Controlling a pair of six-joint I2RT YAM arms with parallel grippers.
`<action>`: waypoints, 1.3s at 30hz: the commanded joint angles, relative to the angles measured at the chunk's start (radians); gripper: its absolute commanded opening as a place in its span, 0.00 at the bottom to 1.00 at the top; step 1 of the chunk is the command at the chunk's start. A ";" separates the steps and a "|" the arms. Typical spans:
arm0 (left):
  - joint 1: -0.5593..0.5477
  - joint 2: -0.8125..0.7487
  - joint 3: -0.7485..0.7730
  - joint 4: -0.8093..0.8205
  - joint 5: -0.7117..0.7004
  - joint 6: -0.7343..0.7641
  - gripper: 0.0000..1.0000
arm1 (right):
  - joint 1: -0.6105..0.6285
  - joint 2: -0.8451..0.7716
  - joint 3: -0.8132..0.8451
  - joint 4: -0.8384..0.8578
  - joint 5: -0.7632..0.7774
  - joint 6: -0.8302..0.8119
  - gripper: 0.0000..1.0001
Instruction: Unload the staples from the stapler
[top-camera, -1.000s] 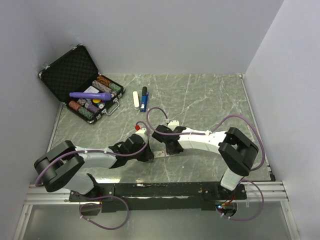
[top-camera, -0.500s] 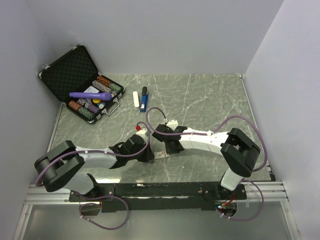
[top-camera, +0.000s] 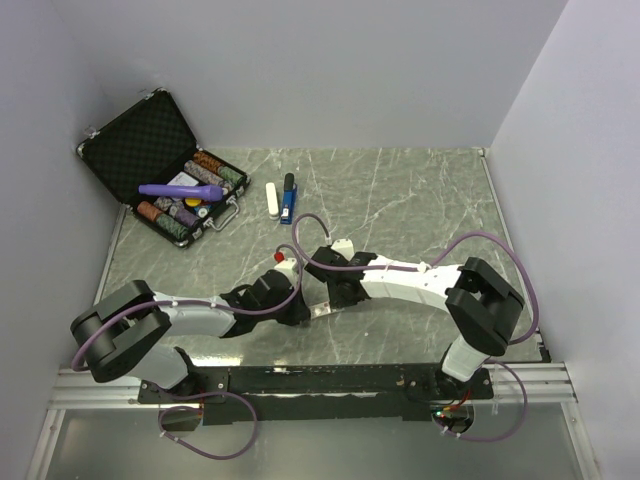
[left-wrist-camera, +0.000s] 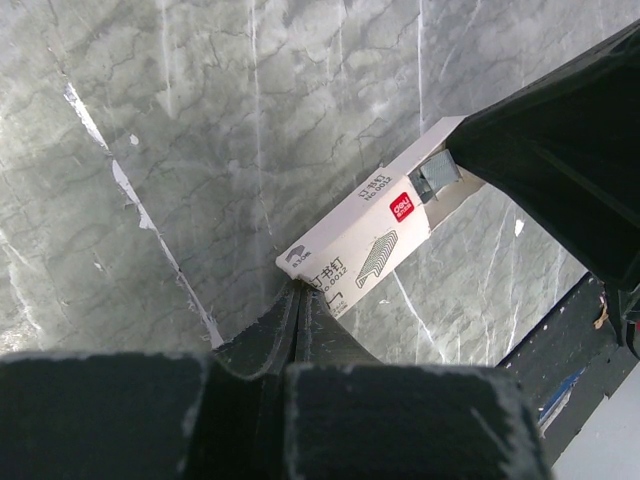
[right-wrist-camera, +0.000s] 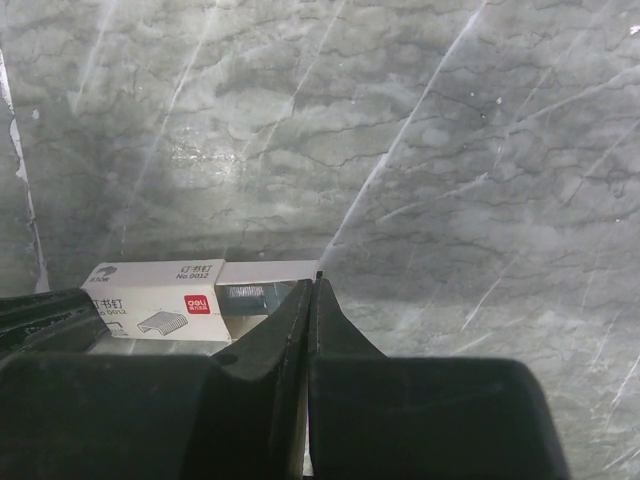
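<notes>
The blue stapler (top-camera: 288, 198) with its black top lies at the far middle of the table, away from both grippers. My left gripper (top-camera: 300, 306) and my right gripper (top-camera: 335, 297) meet low over a small white staple box (top-camera: 318, 311) near the front. In the left wrist view my left gripper (left-wrist-camera: 298, 290) is shut on a corner of the box sleeve (left-wrist-camera: 355, 248). In the right wrist view my right gripper (right-wrist-camera: 314, 279) is shut on the end of the inner tray (right-wrist-camera: 268, 270), which is slid partly out of the sleeve (right-wrist-camera: 155, 298). Staples (right-wrist-camera: 245, 293) show inside.
A white oblong bar (top-camera: 271, 200) lies just left of the stapler. An open black case (top-camera: 140, 145) with poker chips and a purple tube (top-camera: 180, 190) stands at the back left. A small red cable fitting sits on the left wrist. Grey walls enclose the table.
My right arm's elbow has shifted slightly to the right. Both grippers stay shut at the staple box. The stapler has not moved.
</notes>
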 joint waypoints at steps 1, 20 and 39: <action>-0.016 0.023 0.023 -0.019 0.017 0.016 0.01 | 0.005 -0.020 -0.004 0.067 -0.044 0.001 0.00; -0.024 0.074 0.055 -0.025 0.018 0.031 0.01 | 0.008 0.000 -0.068 0.081 -0.017 0.022 0.00; -0.030 0.081 0.064 -0.031 0.023 0.039 0.01 | 0.008 -0.140 -0.141 0.010 0.058 0.073 0.23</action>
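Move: The staple box lies flat between the two hands, its tray drawn out to the right. From the right hand the open tray's middle is about 2 cm left, level fore and aft and 2 cm lower, with the box sleeve some 6 cm left. For the left hand, whose shut tips are at the sleeve's left end, the sleeve's middle is about 3 cm right and 1 cm ahead, the tray 7 cm right. Down about 2 cm to the staple box's tray, drifting right and back, the right hand brings its shut fingers low at the tray's outer end, then parts them slightly while still drawing right and back, so the tips straddle the end wall. The left hand, fingers kept shut against the sleeve's left end, slowly pushes the box along to the right by 1.5 cm. ##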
